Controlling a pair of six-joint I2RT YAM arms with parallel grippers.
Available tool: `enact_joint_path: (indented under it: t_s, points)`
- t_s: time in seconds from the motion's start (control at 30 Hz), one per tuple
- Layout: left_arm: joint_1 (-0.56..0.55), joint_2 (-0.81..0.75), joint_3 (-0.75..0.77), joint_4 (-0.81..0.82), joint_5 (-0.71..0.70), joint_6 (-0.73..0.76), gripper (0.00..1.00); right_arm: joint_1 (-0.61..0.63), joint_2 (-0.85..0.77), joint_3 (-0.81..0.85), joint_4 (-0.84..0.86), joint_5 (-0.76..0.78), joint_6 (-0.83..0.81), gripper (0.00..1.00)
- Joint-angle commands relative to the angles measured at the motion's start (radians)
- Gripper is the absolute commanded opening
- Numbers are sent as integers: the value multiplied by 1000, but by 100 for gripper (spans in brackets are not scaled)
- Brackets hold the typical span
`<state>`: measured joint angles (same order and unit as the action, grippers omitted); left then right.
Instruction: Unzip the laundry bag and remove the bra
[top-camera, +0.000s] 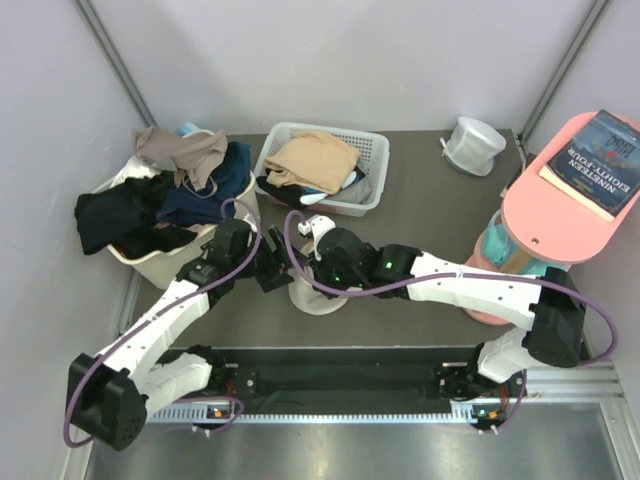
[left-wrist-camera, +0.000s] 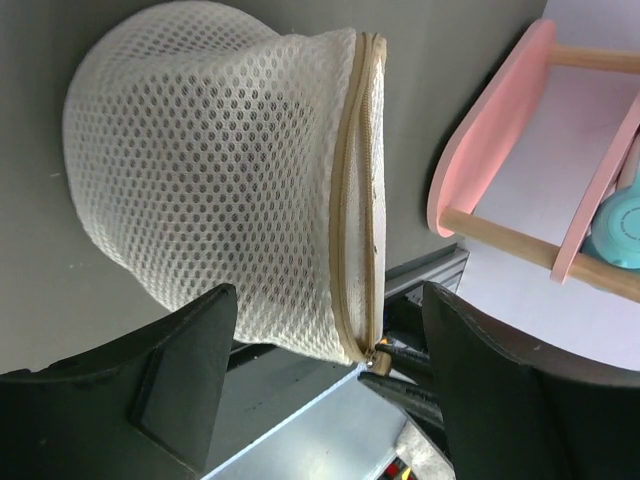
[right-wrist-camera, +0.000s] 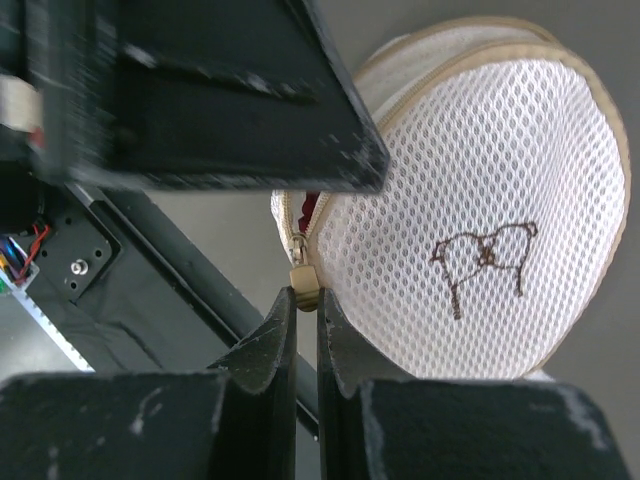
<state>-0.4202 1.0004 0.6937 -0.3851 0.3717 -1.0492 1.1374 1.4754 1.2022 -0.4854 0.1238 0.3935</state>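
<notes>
The laundry bag (top-camera: 320, 296) is a beige-white mesh dome hanging by its zipper pull over the table, between the two grippers. Its tan zipper band (left-wrist-camera: 355, 200) runs round the rim. My right gripper (right-wrist-camera: 305, 300) is shut on the zipper pull (right-wrist-camera: 304, 279), at the bag's edge. Just by the pull the zipper gapes a little, and a sliver of red (right-wrist-camera: 318, 206) shows inside. The bra is otherwise hidden. My left gripper (left-wrist-camera: 328, 300) is open, its fingers either side of the bag's zipper end and not touching it.
A white bin (top-camera: 130, 255) heaped with dark clothes stands at the back left. Beside it is a white basket (top-camera: 372, 150) holding tan garments. A greyish round pouch (top-camera: 472, 145) sits at the back right, next to a pink stand (top-camera: 560, 215) carrying a book (top-camera: 598, 160).
</notes>
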Motion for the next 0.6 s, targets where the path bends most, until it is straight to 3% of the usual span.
enact_joint_path:
  t_s: [0.0,0.13,0.2,0.23,0.27,0.37,0.4,0.47,0.57]
  points:
    - [-31,44,4,107,-10,-28,79,21,0,56,42,-15,-21,0]
    - [-46,95,19,155,-2,-29,77,22,-12,37,45,-13,-13,0]
    - [-54,130,33,184,7,-25,68,24,-20,30,45,-13,-8,0]
    - [-55,142,38,195,12,-23,60,22,-21,23,44,-12,-7,0]
    - [-55,152,40,206,21,-31,44,22,-27,19,41,-13,-5,0]
    - [-55,172,49,218,9,-32,23,22,-47,-7,31,-10,10,0]
    - [-57,173,58,207,-3,-26,10,22,-55,-16,28,-9,15,0]
    - [-49,170,67,189,-25,-17,0,24,-88,-53,27,-7,33,0]
    - [-34,156,73,170,-63,-18,0,24,-139,-110,15,2,56,0]
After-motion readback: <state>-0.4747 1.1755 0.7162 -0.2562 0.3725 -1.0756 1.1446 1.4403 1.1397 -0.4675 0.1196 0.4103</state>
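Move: Some 3 cm to the left hand's right, 2 ahead and 2 lower is the bag's zip edge beside the pull; that edge is about 3 cm ahead of the right hand, 2 to its left and 2 above it. From the left hand, the bag's body sits roughly 7 cm right, 2 ahead and 6 lower, while the grey basket is about 25 cm ahead, 9 right and 8 lower. Reaching right, down and a little forward by about 4 cm in all, the wide-open left hand comes onto the zip edge of the laundry bag beside the pull, then shuts and pinches the tape and mesh. The right fingers stay closed on the zip pull, nearly still until the arm eases about a centimetre back and right near the end. ##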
